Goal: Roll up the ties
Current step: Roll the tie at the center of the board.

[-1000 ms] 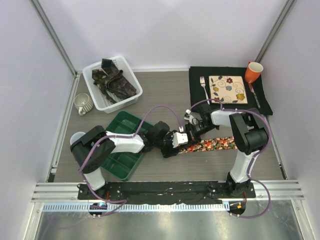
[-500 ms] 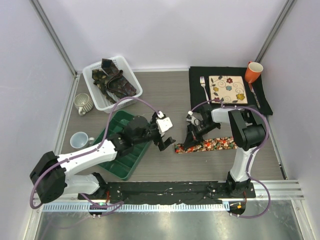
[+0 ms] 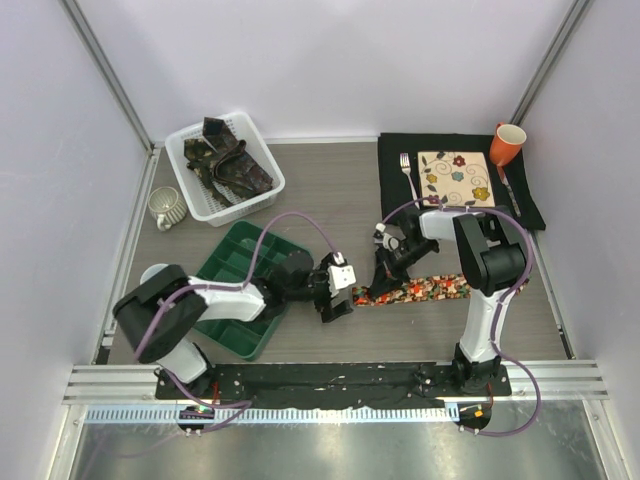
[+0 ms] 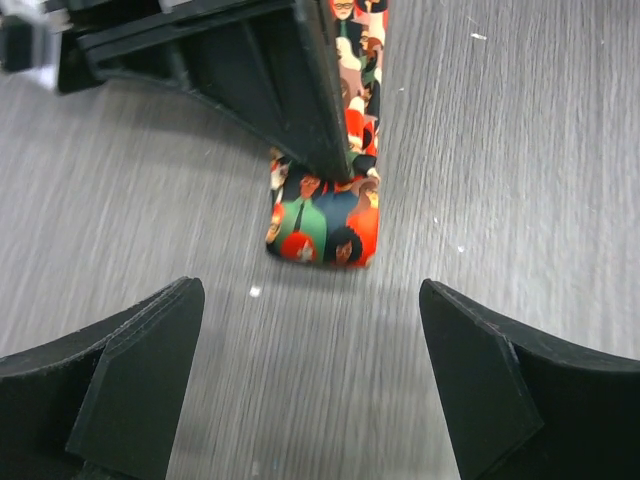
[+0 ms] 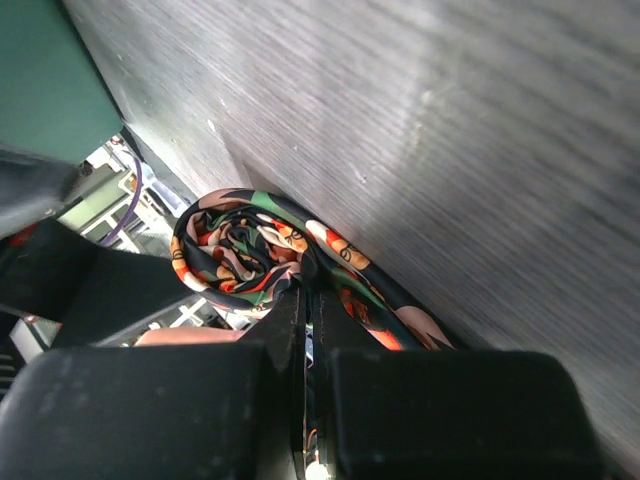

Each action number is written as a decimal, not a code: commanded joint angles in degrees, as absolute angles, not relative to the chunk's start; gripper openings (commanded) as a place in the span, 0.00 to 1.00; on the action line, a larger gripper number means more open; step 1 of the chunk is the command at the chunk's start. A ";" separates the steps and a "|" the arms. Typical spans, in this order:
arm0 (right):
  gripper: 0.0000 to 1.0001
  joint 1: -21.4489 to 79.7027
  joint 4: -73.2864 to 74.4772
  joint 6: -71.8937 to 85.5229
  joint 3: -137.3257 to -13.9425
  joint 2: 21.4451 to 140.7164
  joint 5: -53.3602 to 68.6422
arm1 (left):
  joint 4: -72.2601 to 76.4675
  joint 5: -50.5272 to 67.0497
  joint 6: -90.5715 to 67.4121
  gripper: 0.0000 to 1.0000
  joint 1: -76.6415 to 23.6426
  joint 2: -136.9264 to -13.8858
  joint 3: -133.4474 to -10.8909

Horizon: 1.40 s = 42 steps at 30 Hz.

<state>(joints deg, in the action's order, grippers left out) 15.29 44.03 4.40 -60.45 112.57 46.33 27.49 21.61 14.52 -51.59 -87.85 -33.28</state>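
A red-orange floral tie (image 3: pixel 430 289) lies flat on the table, with its left end wound into a small roll (image 4: pixel 322 225). My right gripper (image 3: pixel 380 284) is shut. Its fingertips (image 5: pixel 300 300) press down on the tie where the roll (image 5: pixel 240 250) meets the flat part. I see fabric between the fingers. My left gripper (image 4: pixel 310 385) stands wide open just left of the roll, with bare table between its fingers (image 4: pixel 130 385). It touches nothing. Several dark ties (image 3: pixel 230 165) are heaped in a white basket (image 3: pixel 190 140) at the back left.
A green tray (image 3: pixel 240 265) lies under the left arm. A grey mug (image 3: pixel 166 208) stands left of the basket. On the black mat (image 3: pixel 395 190) at the back right are a floral square plate (image 3: pixel 456 178), a fork (image 3: pixel 407 172) and an orange mug (image 3: pixel 507 143).
My left gripper opened wide, let go of the rolled end, drew back to the left, then came close to the roll again. The right gripper has stayed on the tie.
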 commanded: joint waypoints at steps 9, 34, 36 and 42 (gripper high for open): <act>0.01 16.08 42.89 0.35 -63.10 120.32 33.22 | 46.93 31.82 17.59 0.84 -51.33 -103.26 -38.84; 0.48 17.40 39.02 0.44 -61.26 107.15 49.38 | 17.41 23.20 22.50 0.32 -50.80 -95.27 -35.60; 0.48 17.75 37.72 1.49 -60.04 104.96 51.58 | 16.00 23.12 21.63 0.32 -50.89 -95.53 -36.21; 0.47 21.44 25.43 11.58 -54.42 102.31 56.95 | 14.24 23.12 19.69 0.32 -50.80 -96.85 -38.14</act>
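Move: The tie's rolled end lies about 6 cm to the right of the open left hand, 1 cm ahead and some 5 cm below; it is 2 cm to the left of the right hand's shut fingertips, level with them. The middle of the flat tie tail is roughly 22 cm to the left hand's right, 1 cm ahead. The green tray's middle is about 21 cm to the left hand's left, 1 cm ahead, both low on the table. Left reaches right and down about 5 cm, pinches the roll, draws it left; right follows, opens, lifts. ##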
